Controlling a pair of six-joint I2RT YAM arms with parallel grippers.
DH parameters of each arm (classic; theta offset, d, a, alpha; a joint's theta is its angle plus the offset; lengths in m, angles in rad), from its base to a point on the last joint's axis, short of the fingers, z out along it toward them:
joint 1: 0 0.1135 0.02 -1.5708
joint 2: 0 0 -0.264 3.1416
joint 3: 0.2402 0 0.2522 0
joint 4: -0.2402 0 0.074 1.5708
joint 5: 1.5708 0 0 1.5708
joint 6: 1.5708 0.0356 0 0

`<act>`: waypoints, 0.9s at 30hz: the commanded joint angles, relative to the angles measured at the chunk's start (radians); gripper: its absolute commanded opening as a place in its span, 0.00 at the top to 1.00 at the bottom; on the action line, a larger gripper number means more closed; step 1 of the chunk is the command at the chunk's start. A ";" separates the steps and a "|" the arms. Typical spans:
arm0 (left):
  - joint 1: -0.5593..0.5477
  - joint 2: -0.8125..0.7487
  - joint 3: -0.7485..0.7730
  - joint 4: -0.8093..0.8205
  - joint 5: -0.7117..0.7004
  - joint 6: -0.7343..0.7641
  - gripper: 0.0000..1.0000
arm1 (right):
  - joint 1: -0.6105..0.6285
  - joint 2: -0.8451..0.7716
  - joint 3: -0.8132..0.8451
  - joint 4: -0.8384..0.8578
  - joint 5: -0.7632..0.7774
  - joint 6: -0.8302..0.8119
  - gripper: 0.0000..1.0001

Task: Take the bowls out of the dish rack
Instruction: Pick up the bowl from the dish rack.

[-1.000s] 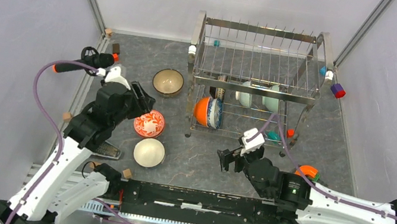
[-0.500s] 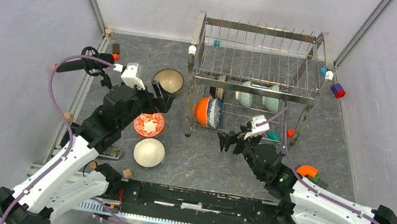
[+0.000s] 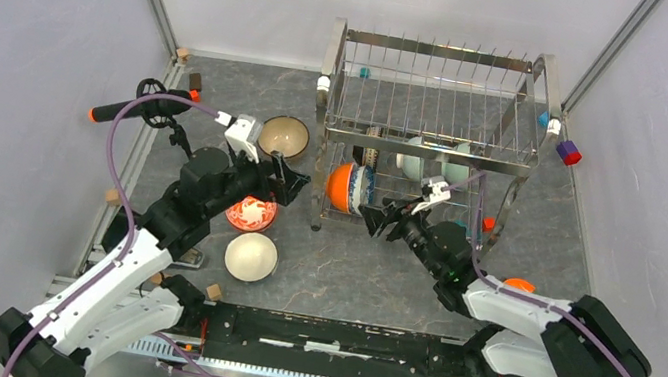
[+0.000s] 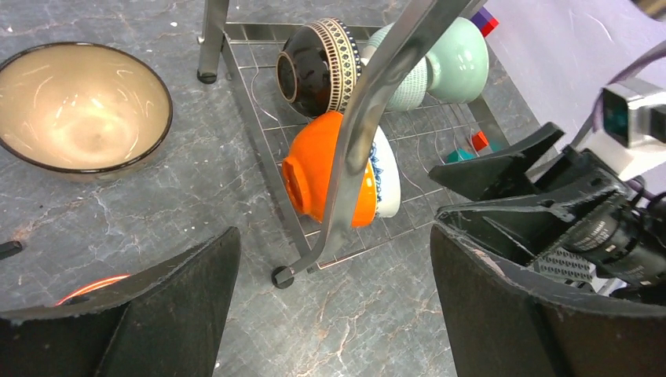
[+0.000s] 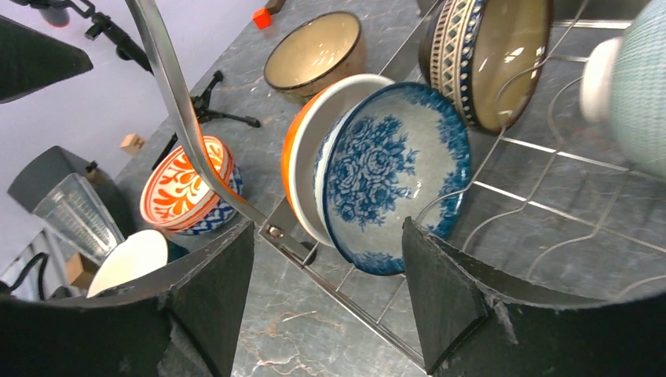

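The dish rack (image 3: 426, 127) stands at the back. Its lower tier holds an orange bowl (image 3: 338, 185) and a blue-and-white bowl (image 3: 363, 191) side by side, a dark patterned bowl (image 3: 371, 150) and pale green bowls (image 3: 458, 168) behind. My left gripper (image 3: 296, 180) hangs open beside the rack's front left leg (image 4: 369, 118), with the orange bowl (image 4: 314, 169) ahead of it. My right gripper (image 5: 326, 306) is open, low in front of the blue-and-white bowl (image 5: 393, 173). Its fingers straddle the lower rim without touching it.
Three bowls sit on the table left of the rack: tan with a dark rim (image 3: 282, 137), red patterned (image 3: 250, 213), white (image 3: 250, 256). The two grippers are close together at the rack's front left corner. A small tripod (image 3: 146, 103) lies far left.
My left gripper moved from over the red patterned bowl and swung right to the rack's leg, opening wider. The right arm moved back and slightly left to the blue-and-white bowl, its fingers narrowing slightly.
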 commanded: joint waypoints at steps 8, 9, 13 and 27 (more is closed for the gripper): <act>-0.001 0.009 0.007 0.040 0.072 0.064 0.05 | -0.031 0.167 0.094 0.148 -0.156 0.079 0.40; -0.001 0.014 0.008 0.037 0.078 0.064 0.05 | -0.034 0.177 0.102 0.146 -0.158 0.079 0.41; -0.001 0.025 0.011 0.030 0.085 0.062 0.05 | -0.043 0.226 0.138 0.127 -0.160 0.082 0.47; 0.000 0.034 0.013 0.026 0.094 0.061 0.06 | -0.064 0.342 0.182 0.176 -0.222 0.150 0.67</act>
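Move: The blue-flowered bowl's middle lies about 8 cm ahead of the right hand, 4 cm to its left and some 3 cm lower. The orange bowl leans just beyond it, 8 cm ahead and 9 cm left; the black patterned bowl stands about 18 cm ahead and 4 cm left. From the left hand the flowered bowl is some 16 cm right, 2 cm ahead, 12 cm below. The right hand moves about 4 cm left, down and forward to the flowered bowl's near rim, fingers narrowing. ##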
